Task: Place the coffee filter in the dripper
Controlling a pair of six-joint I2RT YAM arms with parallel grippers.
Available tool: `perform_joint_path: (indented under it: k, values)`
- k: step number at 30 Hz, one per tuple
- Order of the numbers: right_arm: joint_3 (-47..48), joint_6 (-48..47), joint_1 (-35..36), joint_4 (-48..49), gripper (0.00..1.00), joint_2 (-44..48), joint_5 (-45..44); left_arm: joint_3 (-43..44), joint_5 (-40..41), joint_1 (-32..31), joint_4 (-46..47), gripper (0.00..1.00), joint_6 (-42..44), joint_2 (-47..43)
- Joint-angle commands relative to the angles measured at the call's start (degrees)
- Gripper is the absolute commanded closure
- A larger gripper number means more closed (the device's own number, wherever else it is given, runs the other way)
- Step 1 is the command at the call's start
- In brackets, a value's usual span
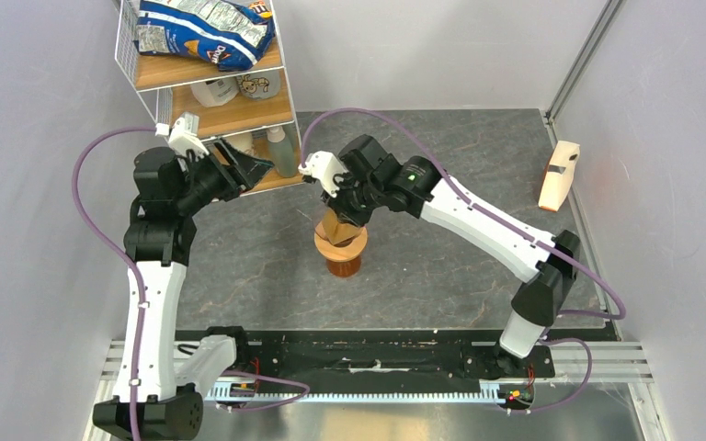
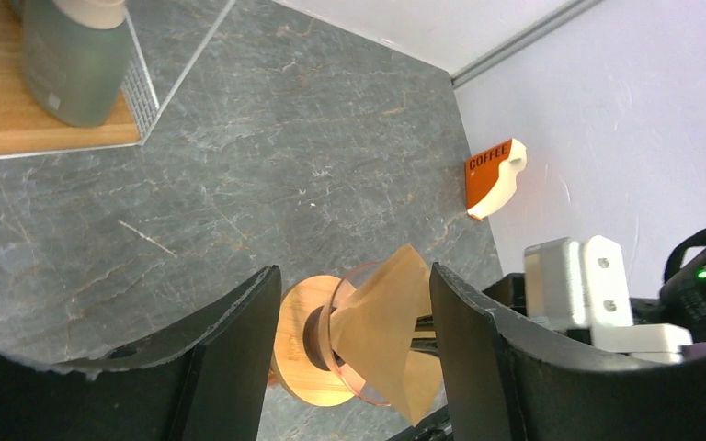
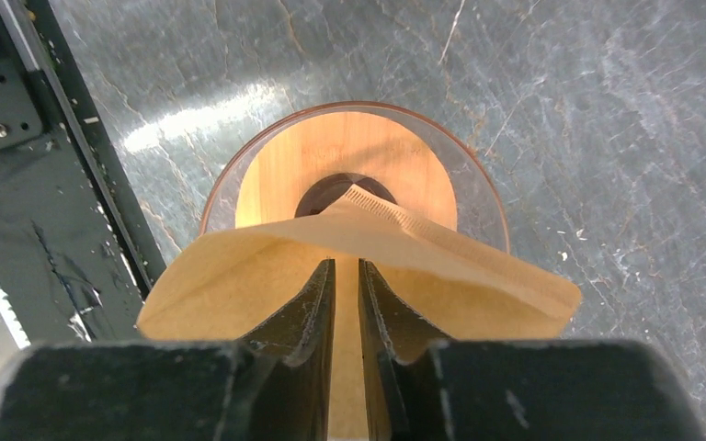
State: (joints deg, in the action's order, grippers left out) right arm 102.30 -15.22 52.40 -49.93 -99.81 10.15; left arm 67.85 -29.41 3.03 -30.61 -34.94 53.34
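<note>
The tan coffee filter [image 1: 335, 225] hangs just over the dripper [image 1: 342, 243], a light-wood ring with a dark hole, set on an amber glass vessel at mid-table. My right gripper [image 1: 344, 211] is shut on the coffee filter. In the right wrist view the filter [image 3: 239, 276] drapes over my nearly closed fingers, its edge reaching the dripper's [image 3: 358, 147] hole. The right gripper [image 3: 347, 266] shows paper in its narrow gap. My left gripper [image 1: 250, 170] stands open by the shelf, apart from the filter. In its wrist view the left gripper [image 2: 354, 276] frames the filter [image 2: 386, 322] and dripper [image 2: 296, 312].
A wire-and-wood shelf [image 1: 211, 92] with a chip bag and bottles stands at the back left, a green bottle [image 2: 74, 55] on its lowest board. An orange-and-white piece marked COFFEE [image 1: 558, 175] leans at the right wall. A black rail [image 3: 18, 138] runs along the near edge.
</note>
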Motion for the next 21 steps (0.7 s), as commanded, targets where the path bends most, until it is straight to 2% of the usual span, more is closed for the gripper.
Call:
perform_joint_path:
  k: [1, 8, 21]
  values:
    - [3.51, -3.06, 0.51, -1.83, 0.77, -3.26, 0.57, -1.74, -4.44, 4.13, 3.37, 0.33, -4.72, -1.66]
    - [5.98, -5.6, 0.78, -5.98, 0.77, -7.23, 1.74, -3.72, -8.38, 7.93, 4.48, 0.33, -5.93, -2.45]
    - [4.51, -7.89, 1.3, -6.72, 0.77, -9.87, 1.23, -6.4, -10.75, 9.7, 5.74, 0.33, -6.47, -3.32]
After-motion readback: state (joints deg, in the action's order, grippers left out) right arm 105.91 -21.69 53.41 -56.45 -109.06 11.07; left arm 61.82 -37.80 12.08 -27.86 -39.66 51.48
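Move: The right hand, fingers nearly shut, already reaches into the mouth of the coffee filter, whose middle is about 3 cm below the hand, 1 cm to its left and level in reach. The dripper's middle is about 2 cm left, 9 cm below and level in reach; the glass carafe supporting it is about 2 cm left, 1 cm back and 18 cm below. From the open left hand the dripper lies some 13 cm right, 5 cm back and 19 cm below. The right hand goes almost straight down about 6 cm, fast at first and then easing, its nearly closed fingertips staying inside the filter and pushing it into the dripper's clear cone, while the wrist tips the fingers some 10 degrees steeper. The left hand, holding nothing and still open, drifts about 2 cm to its left and 2 cm down, clear of the dripper. ##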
